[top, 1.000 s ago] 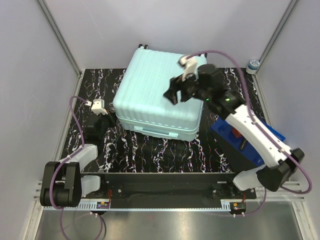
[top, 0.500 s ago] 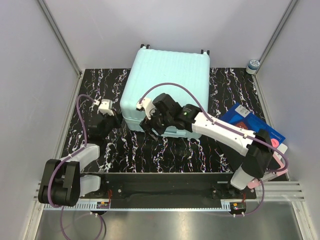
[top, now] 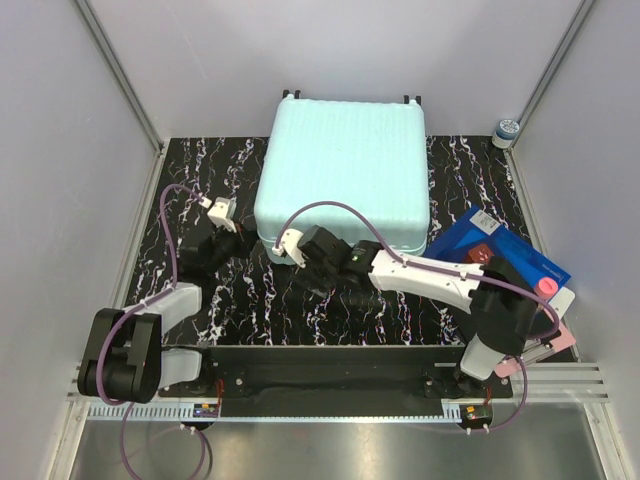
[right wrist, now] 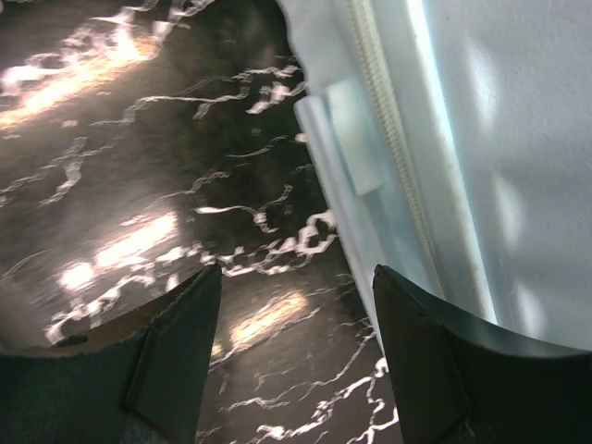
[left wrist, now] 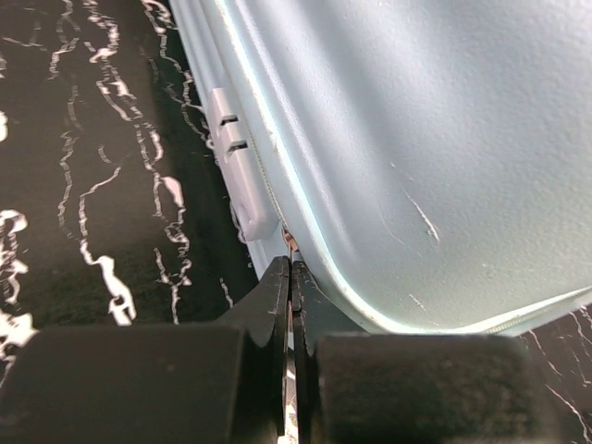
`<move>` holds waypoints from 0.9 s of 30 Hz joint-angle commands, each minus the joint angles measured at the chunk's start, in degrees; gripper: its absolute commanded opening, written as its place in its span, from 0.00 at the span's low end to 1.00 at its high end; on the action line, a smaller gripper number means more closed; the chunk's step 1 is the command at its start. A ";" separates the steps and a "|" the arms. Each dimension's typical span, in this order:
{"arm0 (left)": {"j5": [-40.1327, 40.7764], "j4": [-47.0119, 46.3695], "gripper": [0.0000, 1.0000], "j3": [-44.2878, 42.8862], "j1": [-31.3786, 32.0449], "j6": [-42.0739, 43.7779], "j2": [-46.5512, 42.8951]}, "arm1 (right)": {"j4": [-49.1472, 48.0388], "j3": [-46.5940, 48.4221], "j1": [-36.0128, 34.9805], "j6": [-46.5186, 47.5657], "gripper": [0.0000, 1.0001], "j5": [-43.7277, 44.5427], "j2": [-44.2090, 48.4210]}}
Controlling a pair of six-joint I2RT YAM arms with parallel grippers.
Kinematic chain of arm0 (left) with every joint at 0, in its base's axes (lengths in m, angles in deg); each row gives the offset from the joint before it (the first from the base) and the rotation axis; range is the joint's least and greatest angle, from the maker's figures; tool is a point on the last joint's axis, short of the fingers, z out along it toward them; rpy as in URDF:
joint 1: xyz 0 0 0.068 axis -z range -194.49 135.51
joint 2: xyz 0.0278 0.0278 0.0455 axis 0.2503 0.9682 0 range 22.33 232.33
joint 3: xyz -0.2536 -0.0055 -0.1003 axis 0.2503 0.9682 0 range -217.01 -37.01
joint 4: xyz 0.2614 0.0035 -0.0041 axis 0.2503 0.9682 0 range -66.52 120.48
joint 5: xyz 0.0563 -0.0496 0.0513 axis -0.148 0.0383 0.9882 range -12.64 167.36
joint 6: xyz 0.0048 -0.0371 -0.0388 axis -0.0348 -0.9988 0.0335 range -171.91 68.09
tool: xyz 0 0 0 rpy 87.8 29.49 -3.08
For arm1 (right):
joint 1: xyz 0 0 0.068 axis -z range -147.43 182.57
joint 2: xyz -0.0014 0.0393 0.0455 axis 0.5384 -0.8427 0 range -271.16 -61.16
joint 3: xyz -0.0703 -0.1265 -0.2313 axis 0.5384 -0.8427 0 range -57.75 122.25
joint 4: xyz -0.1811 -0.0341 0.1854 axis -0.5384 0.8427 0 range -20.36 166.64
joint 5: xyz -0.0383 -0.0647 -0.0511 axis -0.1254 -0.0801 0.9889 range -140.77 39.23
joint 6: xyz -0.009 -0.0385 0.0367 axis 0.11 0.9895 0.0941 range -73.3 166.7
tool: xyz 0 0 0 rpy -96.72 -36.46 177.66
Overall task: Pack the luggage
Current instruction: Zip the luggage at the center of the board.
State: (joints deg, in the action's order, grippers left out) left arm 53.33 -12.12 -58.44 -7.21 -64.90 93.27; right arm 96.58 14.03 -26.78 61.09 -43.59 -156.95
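Observation:
The luggage (top: 345, 165) is a mint-green hard-shell suitcase lying closed and flat at the back middle of the table. My left gripper (top: 246, 240) is at its front-left corner, shut on a thin metal zipper pull (left wrist: 289, 242) that sits on the seam of the luggage (left wrist: 416, 139). My right gripper (top: 303, 268) hangs low at the front edge, open, with nothing between its fingers. In the right wrist view my right gripper (right wrist: 296, 287) is over bare tabletop, and its right finger (right wrist: 435, 351) is close beside the luggage (right wrist: 481, 111) wall and zip.
A flat blue box (top: 500, 255) lies at the right, with a pink item (top: 552, 345) under the right arm. A small round jar (top: 507, 128) stands at the back right corner. Grey walls enclose the black marbled table (top: 200, 170). A pale bumper (left wrist: 236, 176) sticks out of the case's side.
The right arm swung down from above the suitcase to its front edge. The suitcase turned square and shifted right. The left gripper followed rightward to the corner.

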 commanded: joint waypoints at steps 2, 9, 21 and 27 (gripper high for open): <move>-10.07 -4.13 0.00 -3.09 2.20 -0.45 0.96 | -13.04 -5.41 -1.64 3.36 0.74 13.81 0.51; -10.33 -3.43 0.00 -3.18 2.20 -0.19 0.61 | -22.10 -8.42 -3.49 6.96 0.74 22.35 -1.94; -10.51 -2.99 0.00 -3.18 2.20 0.25 0.43 | -26.41 -9.04 -3.31 6.96 0.50 26.03 -9.06; -9.90 -2.82 0.00 -3.00 2.20 0.51 0.25 | -26.15 -9.30 -3.22 6.61 0.10 28.32 -9.59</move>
State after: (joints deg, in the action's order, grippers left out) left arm 50.92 -12.03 -59.08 -7.21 -64.38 94.08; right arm 75.47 4.75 -31.87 69.95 -17.62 -162.61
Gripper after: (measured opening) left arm 0.012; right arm 0.227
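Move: The right hand, open, hangs in front of the luggage. The left end of the front handle is about 4 cm ahead, 1 cm right and 3 cm below; the zip seam runs some 7 cm ahead, about level with the hand. The zipper pull near the front-left corner, already pinched by the left fingers, is roughly 10 cm ahead and 14 cm left. From the left hand, that handle end lies some 6 cm back, 15 cm right and 3 cm below. The right fingers close around the left end of the luggage's front handle late on, after the open hand comes forward and down about 5 cm while the wrist tips the fingertips up by some 25 degrees. The left hand stays almost still at the corner and keeps its pinch on the zipper pull. ##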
